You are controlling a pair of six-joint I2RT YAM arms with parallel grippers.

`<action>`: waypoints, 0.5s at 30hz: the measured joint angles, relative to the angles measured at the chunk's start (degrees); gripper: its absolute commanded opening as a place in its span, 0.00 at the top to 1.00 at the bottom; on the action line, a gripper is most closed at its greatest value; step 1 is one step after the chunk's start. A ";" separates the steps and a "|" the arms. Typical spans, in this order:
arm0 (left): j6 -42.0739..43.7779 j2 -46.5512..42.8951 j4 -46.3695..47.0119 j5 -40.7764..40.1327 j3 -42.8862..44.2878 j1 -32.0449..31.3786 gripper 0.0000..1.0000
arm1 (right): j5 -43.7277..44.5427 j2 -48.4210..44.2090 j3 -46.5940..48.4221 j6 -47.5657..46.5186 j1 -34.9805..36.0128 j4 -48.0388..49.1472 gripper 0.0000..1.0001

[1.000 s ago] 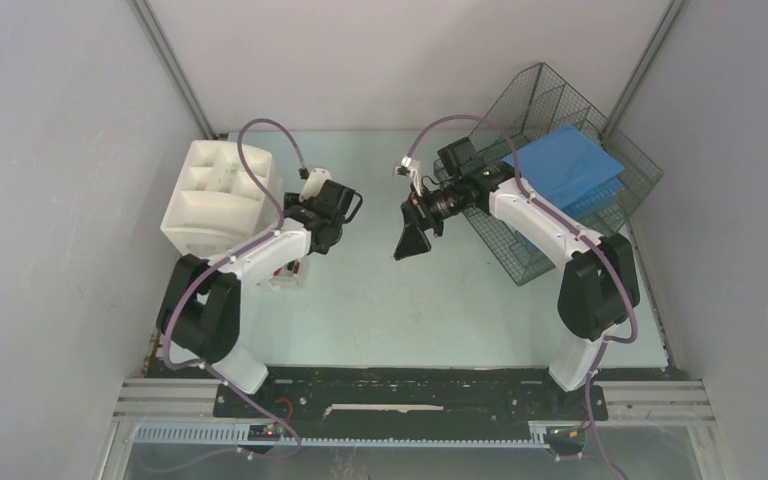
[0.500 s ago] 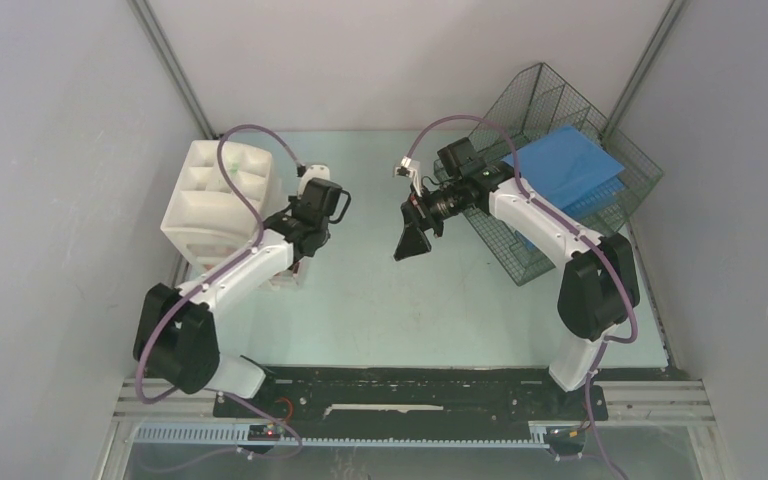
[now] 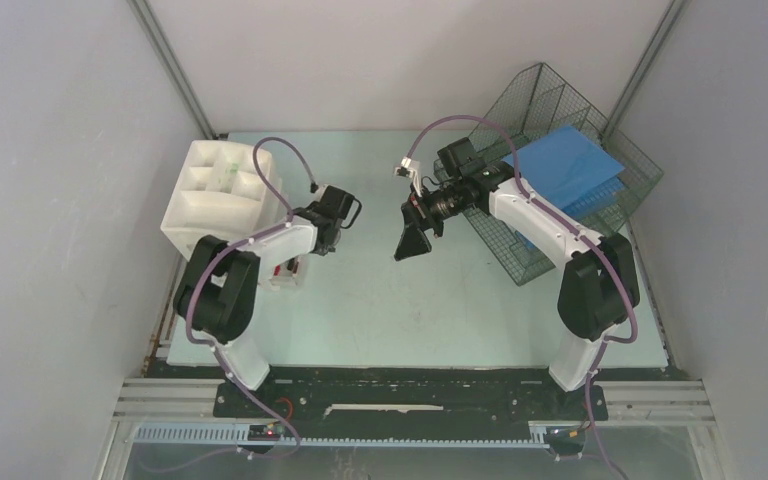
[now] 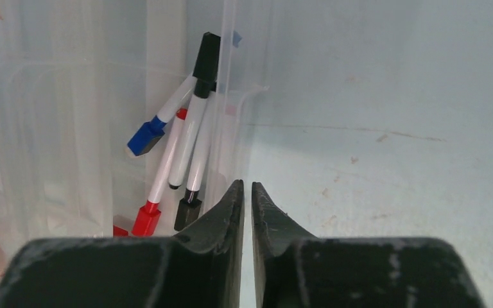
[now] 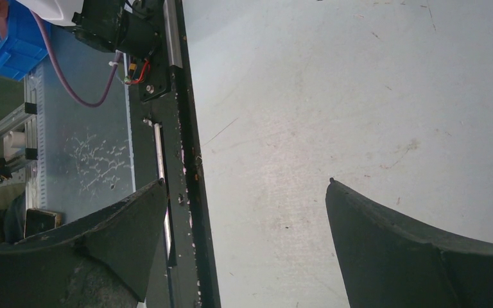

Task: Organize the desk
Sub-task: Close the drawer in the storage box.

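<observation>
The desk (image 3: pixel 390 290) is a pale mint-green top. My left gripper (image 3: pixel 305 258) hangs low beside the white drawer unit (image 3: pixel 215 195). In the left wrist view its jaws (image 4: pixel 244 184) stand shut to a hair-thin slit with nothing between them, right at the clear wall of an open drawer (image 4: pixel 231 128). Inside that drawer lie several markers (image 4: pixel 186 135) with black, red and blue caps. My right gripper (image 3: pixel 415 240) hovers above the desk's middle, wide open and empty (image 5: pixel 245 181).
A dark wire-mesh tray (image 3: pixel 580 215) leans at the back right with a blue folder (image 3: pixel 565 165) in it. The black rail (image 3: pixel 410 380) runs along the near edge and shows as the black rail (image 5: pixel 180 128) in the right wrist view. Grey walls close in on three sides.
The left gripper's jaws have closed from partly open. The left arm's elbow swung out to the left and back again, its wrist staying by the drawer. The right arm has not moved.
</observation>
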 measured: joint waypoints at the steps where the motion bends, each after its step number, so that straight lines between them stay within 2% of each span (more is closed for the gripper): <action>1: -0.35 0.83 -0.42 -0.15 0.55 0.46 0.78 | 0.00 0.00 0.00 0.00 0.00 0.00 0.00; 6: -2.45 3.82 -3.93 -2.03 4.24 2.51 0.61 | -0.02 -0.02 0.00 -0.07 -0.04 -0.15 0.00; 15: -3.39 5.88 -7.34 -3.78 7.72 7.10 0.57 | -0.11 -0.33 0.00 -0.17 -0.55 -0.35 0.00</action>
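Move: The open bottom drawer's front wall stands about 2 cm to the left of the left hand's fingertips, level with them forward and back, its middle about 1 cm lower. Behind that wall, some 5 cm left and 3 cm down, straight across, lie the markers; the storage box's middle is about 18 cm to the left and 7 cm higher, also straight across. From the right hand, the drawer front is about 34 cm left, 8 cm ahead and 15 cm down. With the outer side of its left-hand finger against the drawer front, the left hand pushes the drawer along into the storage box, going about 5 cm left and easing a little forward at nearly constant height. It turns some 10 degrees counter-clockwise on the way, and the fingers spread from nearly shut to a bit under half open. ##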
